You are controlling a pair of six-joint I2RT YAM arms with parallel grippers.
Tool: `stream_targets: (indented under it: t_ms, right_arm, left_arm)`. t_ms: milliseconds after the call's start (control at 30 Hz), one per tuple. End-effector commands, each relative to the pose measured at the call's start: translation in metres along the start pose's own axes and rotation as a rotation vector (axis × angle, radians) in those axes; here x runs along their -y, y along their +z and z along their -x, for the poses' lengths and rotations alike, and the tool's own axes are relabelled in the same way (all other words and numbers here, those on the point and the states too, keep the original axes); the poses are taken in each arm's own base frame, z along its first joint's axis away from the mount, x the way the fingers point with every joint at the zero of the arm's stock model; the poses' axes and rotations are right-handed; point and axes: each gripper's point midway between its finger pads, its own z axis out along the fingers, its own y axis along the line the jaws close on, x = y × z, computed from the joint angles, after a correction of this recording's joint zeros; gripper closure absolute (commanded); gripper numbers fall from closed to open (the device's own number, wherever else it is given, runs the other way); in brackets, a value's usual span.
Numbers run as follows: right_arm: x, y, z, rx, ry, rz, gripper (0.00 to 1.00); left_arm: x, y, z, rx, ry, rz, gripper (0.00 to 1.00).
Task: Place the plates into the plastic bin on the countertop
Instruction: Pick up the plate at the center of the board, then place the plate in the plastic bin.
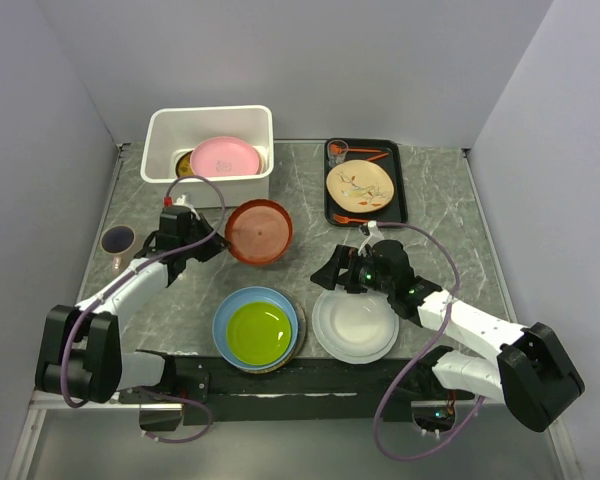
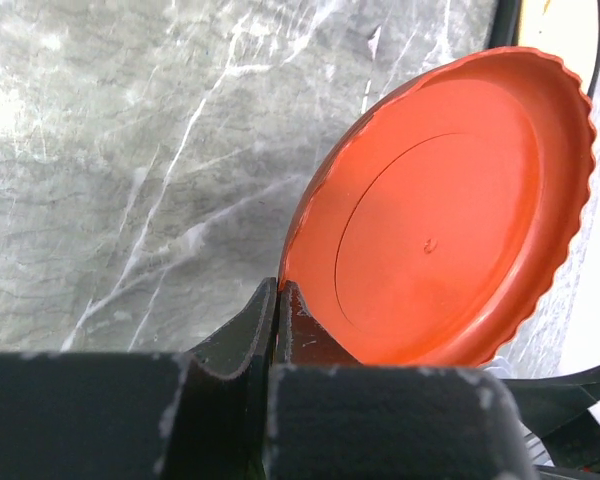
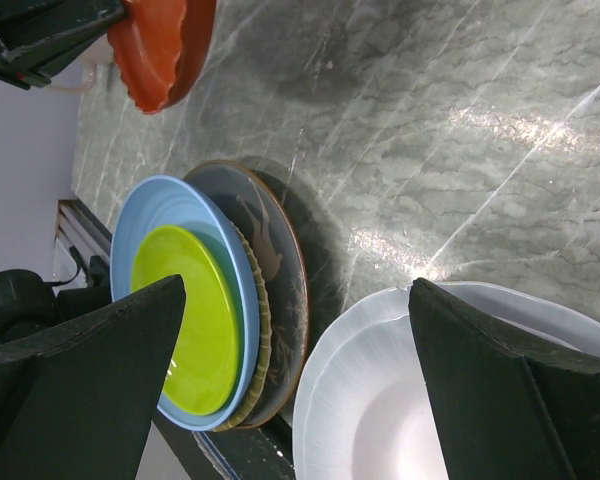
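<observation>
My left gripper [image 1: 218, 246] is shut on the rim of a red-brown plate [image 1: 260, 231], which hangs tilted over the grey marble-look countertop [image 1: 440, 235] in front of the white plastic bin [image 1: 160, 135]. In the left wrist view the jaws pinch that plate [image 2: 440, 210] at its near edge. A pink plate [image 1: 225, 155] lies in the bin. A lime green plate [image 1: 258, 330] tops a stack with a blue plate [image 3: 150, 215] and a dark deer plate [image 3: 275, 255]. My right gripper [image 3: 298, 288] stands open over the left rim of a white plate [image 1: 355, 325], holding nothing.
A black tray [image 1: 398, 190] at the back right carries a peach flower-painted plate [image 1: 358, 182] and orange cutlery. A dark cup [image 1: 118, 240] stands at the left edge. Grey walls close in on three sides.
</observation>
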Motion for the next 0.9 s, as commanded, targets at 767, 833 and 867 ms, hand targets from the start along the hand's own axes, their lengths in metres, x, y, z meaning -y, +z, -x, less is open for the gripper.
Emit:
stream_targets:
  t_ms: [767,833,867]
  right_arm:
    - [-0.014,0.003,0.012,0.029,-0.025,0.042,0.0]
    - [-0.014,0.002,0.012,0.029,-0.025,0.042,0.0]
    - [-0.015,0.002,0.012,0.031,-0.024,0.044,0.0]
  left_arm:
    - [0.08,-0.024,0.086,0.17,0.076,-0.118,0.99]
    - [0.087,-0.022,0.095,0.181,0.081,-0.123,0.99]
    - [0.088,-0.02,0.097,0.183,0.083,-0.123,0.99]
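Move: The white plastic bin that the left hand's held red plate is bound for has its middle about 20 cm ahead and 3 cm to the left, some 4 cm below the hand. The blue plate with the green one in it sits roughly 16 cm back and 6 cm to the right, 8 cm down; the mug stands level, about 24 cm left and 6 cm lower. From the right hand, the bin is some 28 cm ahead, 25 cm left and 5 cm below. Keeping the near-left rim of the red plate pinched between its shut fingers, the left hand lifts it about 9 cm. It also eases some 4 to 5 cm forward towards the bin, most of that late and quickening, as the wrist tips the fingers up by roughly 10 degrees. ##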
